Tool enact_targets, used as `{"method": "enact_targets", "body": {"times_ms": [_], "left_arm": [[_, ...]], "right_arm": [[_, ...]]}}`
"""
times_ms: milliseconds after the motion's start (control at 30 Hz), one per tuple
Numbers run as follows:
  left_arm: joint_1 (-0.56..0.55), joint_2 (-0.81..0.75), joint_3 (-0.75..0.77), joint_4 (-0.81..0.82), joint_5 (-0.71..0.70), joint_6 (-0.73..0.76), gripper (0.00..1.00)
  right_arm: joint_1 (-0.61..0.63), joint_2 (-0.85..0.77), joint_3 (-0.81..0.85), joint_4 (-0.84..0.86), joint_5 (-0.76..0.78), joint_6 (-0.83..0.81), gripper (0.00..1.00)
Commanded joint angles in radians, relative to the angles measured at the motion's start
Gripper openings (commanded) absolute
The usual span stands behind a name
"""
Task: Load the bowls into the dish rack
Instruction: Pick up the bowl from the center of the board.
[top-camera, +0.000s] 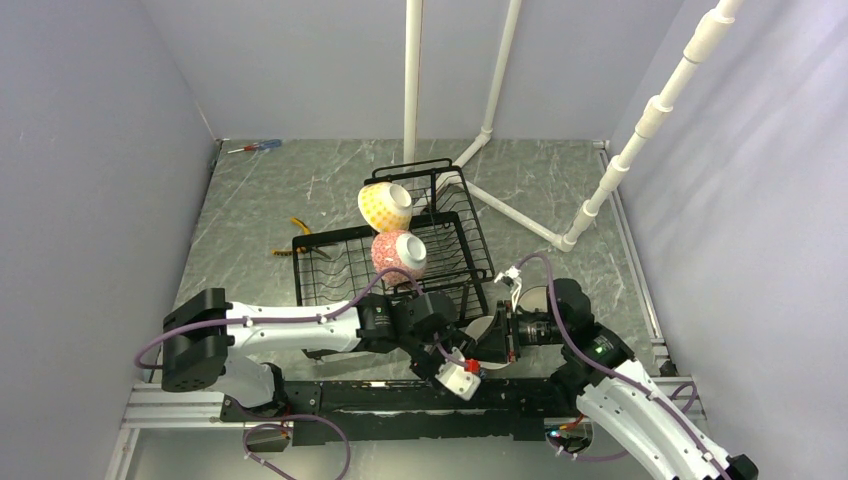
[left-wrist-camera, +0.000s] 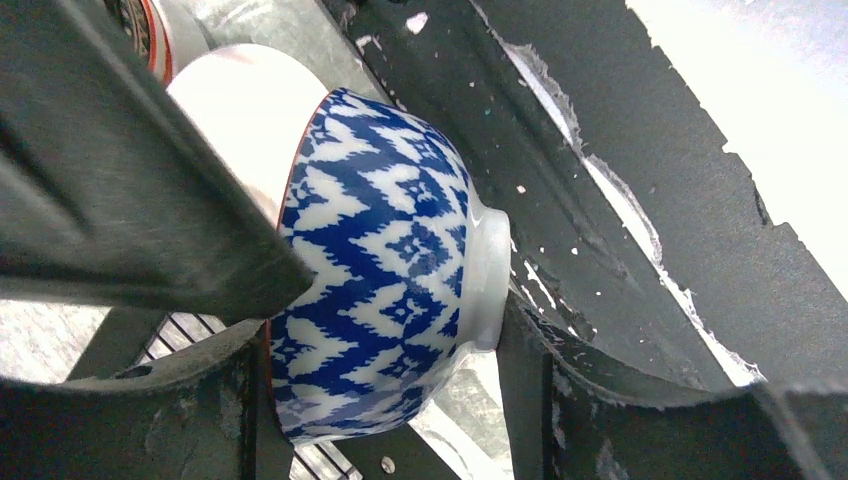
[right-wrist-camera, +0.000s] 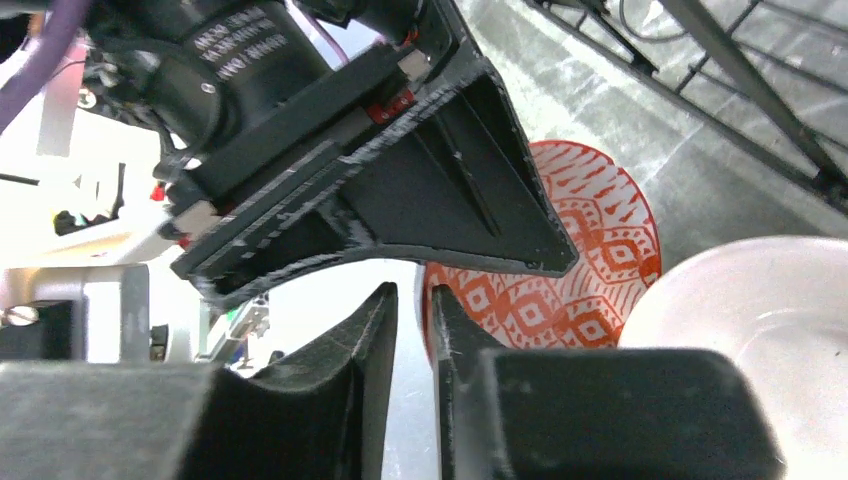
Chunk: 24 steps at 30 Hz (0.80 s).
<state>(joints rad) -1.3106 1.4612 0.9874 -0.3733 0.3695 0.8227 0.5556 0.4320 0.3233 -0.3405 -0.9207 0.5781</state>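
The black wire dish rack (top-camera: 330, 275) stands mid-table. A yellow dotted bowl (top-camera: 384, 205) leans on its upper tier and a pink-red patterned bowl (top-camera: 400, 256) on its lower part. In the left wrist view a blue-white zigzag bowl (left-wrist-camera: 390, 220) lies on its side. My left gripper (left-wrist-camera: 385, 330) is shut on it, one finger at the rim and the other against the foot. My right gripper (right-wrist-camera: 412, 300) is open by a narrow slit. The blue-white bowl's orange-red patterned inside (right-wrist-camera: 590, 260) and a white bowl (right-wrist-camera: 760, 330) are just beyond it. Both grippers meet near the rack's front right corner (top-camera: 480, 335).
White pipe posts (top-camera: 560, 235) stand behind and right of the rack. A screwdriver (top-camera: 255, 147) lies at the far left edge, and a yellow object (top-camera: 300, 226) sits by the rack's left side. The black base rail (top-camera: 400, 400) runs along the near edge.
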Motion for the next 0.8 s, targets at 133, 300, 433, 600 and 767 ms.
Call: {"method": "enact_targets", "body": {"times_ms": [133, 300, 433, 600, 767], "left_arm": [[0.006, -0.046, -0.005, 0.025, -0.052, -0.073, 0.03], [0.004, -0.099, -0.055, 0.053, -0.045, -0.131, 0.03], [0.006, -0.165, -0.104, 0.071, -0.039, -0.184, 0.03], [0.006, -0.257, -0.168, 0.091, -0.043, -0.266, 0.03], [0.006, -0.369, -0.242, 0.11, -0.064, -0.366, 0.03]], "right_arm": [[0.004, -0.009, 0.085, 0.038, 0.052, -0.026, 0.5], [0.004, -0.012, 0.096, 0.014, 0.081, -0.034, 0.63], [0.004, -0.021, 0.111, -0.012, 0.124, -0.046, 0.73], [0.004, -0.035, 0.114, -0.007, 0.154, -0.042, 0.82], [0.004, -0.038, 0.127, -0.026, 0.189, -0.055, 0.88]]}}
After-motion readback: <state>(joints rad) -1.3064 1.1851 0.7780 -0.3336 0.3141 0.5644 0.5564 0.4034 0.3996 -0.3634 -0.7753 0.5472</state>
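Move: The patterned blue bowl is already in the left fingers, its rim still between the right fingertips; its middle lies about 4 cm to the right hand's left and 3 cm below, level with it fore and aft. From the left hand, the dish rack's middle is some 16 cm ahead and 16 cm left at about hand height. The pink bowl in the rack is about 22 cm ahead, 14 cm left and 8 cm higher; the white bowl is 3 cm ahead, 5 cm right and 7 cm below. Leftwards goes the left hand, slowly at first and then faster, about 5 cm in all, drawing the blue bowl away from the right gripper towards the rack side in an unchanged grip while turning some 10 degrees counter-clockwise. The right fingers spread wide, freeing the rim, as that hand backs off about 2 cm upwards and 2.5 cm forward, turning slightly clockwise. ##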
